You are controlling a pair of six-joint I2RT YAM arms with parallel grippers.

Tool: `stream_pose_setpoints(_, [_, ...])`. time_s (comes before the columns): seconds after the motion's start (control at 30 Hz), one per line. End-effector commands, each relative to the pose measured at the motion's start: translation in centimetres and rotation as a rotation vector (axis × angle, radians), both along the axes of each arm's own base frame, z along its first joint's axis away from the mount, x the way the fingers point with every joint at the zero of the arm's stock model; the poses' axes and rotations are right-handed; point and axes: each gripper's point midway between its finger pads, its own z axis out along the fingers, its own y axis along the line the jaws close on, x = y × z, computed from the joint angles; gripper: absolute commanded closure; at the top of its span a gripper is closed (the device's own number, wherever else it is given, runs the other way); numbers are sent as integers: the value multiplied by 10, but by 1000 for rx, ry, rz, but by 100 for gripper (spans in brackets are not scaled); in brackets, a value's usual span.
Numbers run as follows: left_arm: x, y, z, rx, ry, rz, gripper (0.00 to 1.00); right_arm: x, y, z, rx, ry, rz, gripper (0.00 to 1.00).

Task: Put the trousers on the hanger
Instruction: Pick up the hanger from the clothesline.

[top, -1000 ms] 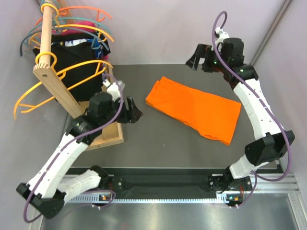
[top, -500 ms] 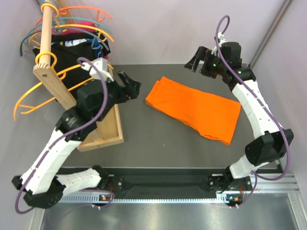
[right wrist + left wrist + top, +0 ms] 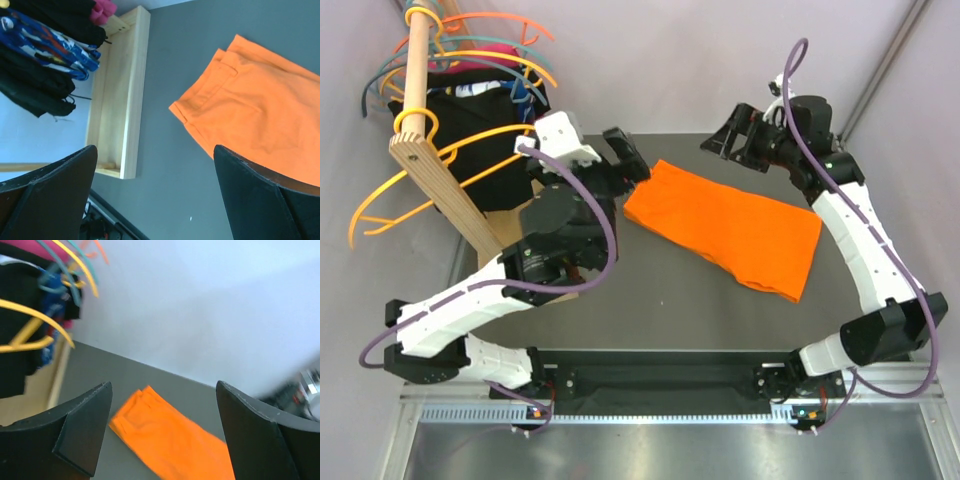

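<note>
The orange trousers (image 3: pixel 725 232) lie folded flat on the dark table, waist end toward the rack. The amber-yellow hanger (image 3: pixel 490 132) hangs from the wooden post at the left, in front of black clothes. My left gripper (image 3: pixel 625 160) hovers open high above and left of the trousers' waist corner. In the left wrist view the trousers (image 3: pixel 170 440) show between its spread jaws (image 3: pixel 164 387), which hold nothing. My right gripper (image 3: pixel 725 135) is open at the table's far edge, above the trousers (image 3: pixel 260 120), its jaws (image 3: pixel 155 148) empty.
A wooden rack with a dowel (image 3: pixel 420 60) and a tray-like base (image 3: pixel 132 75) stands at the left. On it hang black garments (image 3: pixel 460 110) and coral and teal hangers (image 3: pixel 510 25). Walls close off the back and sides.
My left arm has swung up from beside the rack base toward the trousers' waist end, and its jaws have stayed open. The right gripper has shifted slightly left. The trousers have not moved.
</note>
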Motion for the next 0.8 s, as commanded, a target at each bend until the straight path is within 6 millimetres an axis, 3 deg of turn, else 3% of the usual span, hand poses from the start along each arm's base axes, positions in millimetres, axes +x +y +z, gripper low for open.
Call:
stream_pose_setpoints(0.0, [-7, 65, 8, -76, 106, 315, 12, -30, 7, 20, 27, -50, 58, 0])
stream_pose_setpoints(0.1, [11, 74, 0, 20, 115, 404, 14, -41, 4, 14, 20, -48, 69, 0])
stream_pose_setpoints(0.17, [19, 91, -2, 27, 120, 467, 13, -46, 3, 12, 10, -46, 74, 0])
stream_pose_setpoints(0.33, [43, 114, 2, 64, 81, 550, 12, -52, 0, 1, -17, -14, 79, 0])
stream_pose_setpoints(0.63, [48, 150, -31, 114, 132, 689, 14, -60, -1, -16, -34, 51, 90, 0])
stream_pose_setpoints(0.77, [42, 153, -36, 70, 120, 688, 14, -62, 3, -25, -18, 88, 107, 0])
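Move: The empty yellow hanger on the rack's front has its middle some 27 cm to the left hand's left, about 3 cm back and 5 cm lower; its near end is closer, roughly 11 cm left and 9 cm ahead. Behind it, about 24 cm left and 10 cm ahead of that hand, hangs a black garment, its middle some 12 cm lower. From the right hand the hanger's middle is about 54 cm left, 16 cm back, 10 cm higher. The yellow hanger's near end is approached by the left hand, which swings about 13 cm left and 7 cm forward, rising slightly at first and then sinking to a little under its starting height. The wrist turns some 35 degrees counter-clockwise to face the hanger, fingers staying open and short of a visible grip. The open right hand draws back about 5 cm, then also sinks 3 cm. ##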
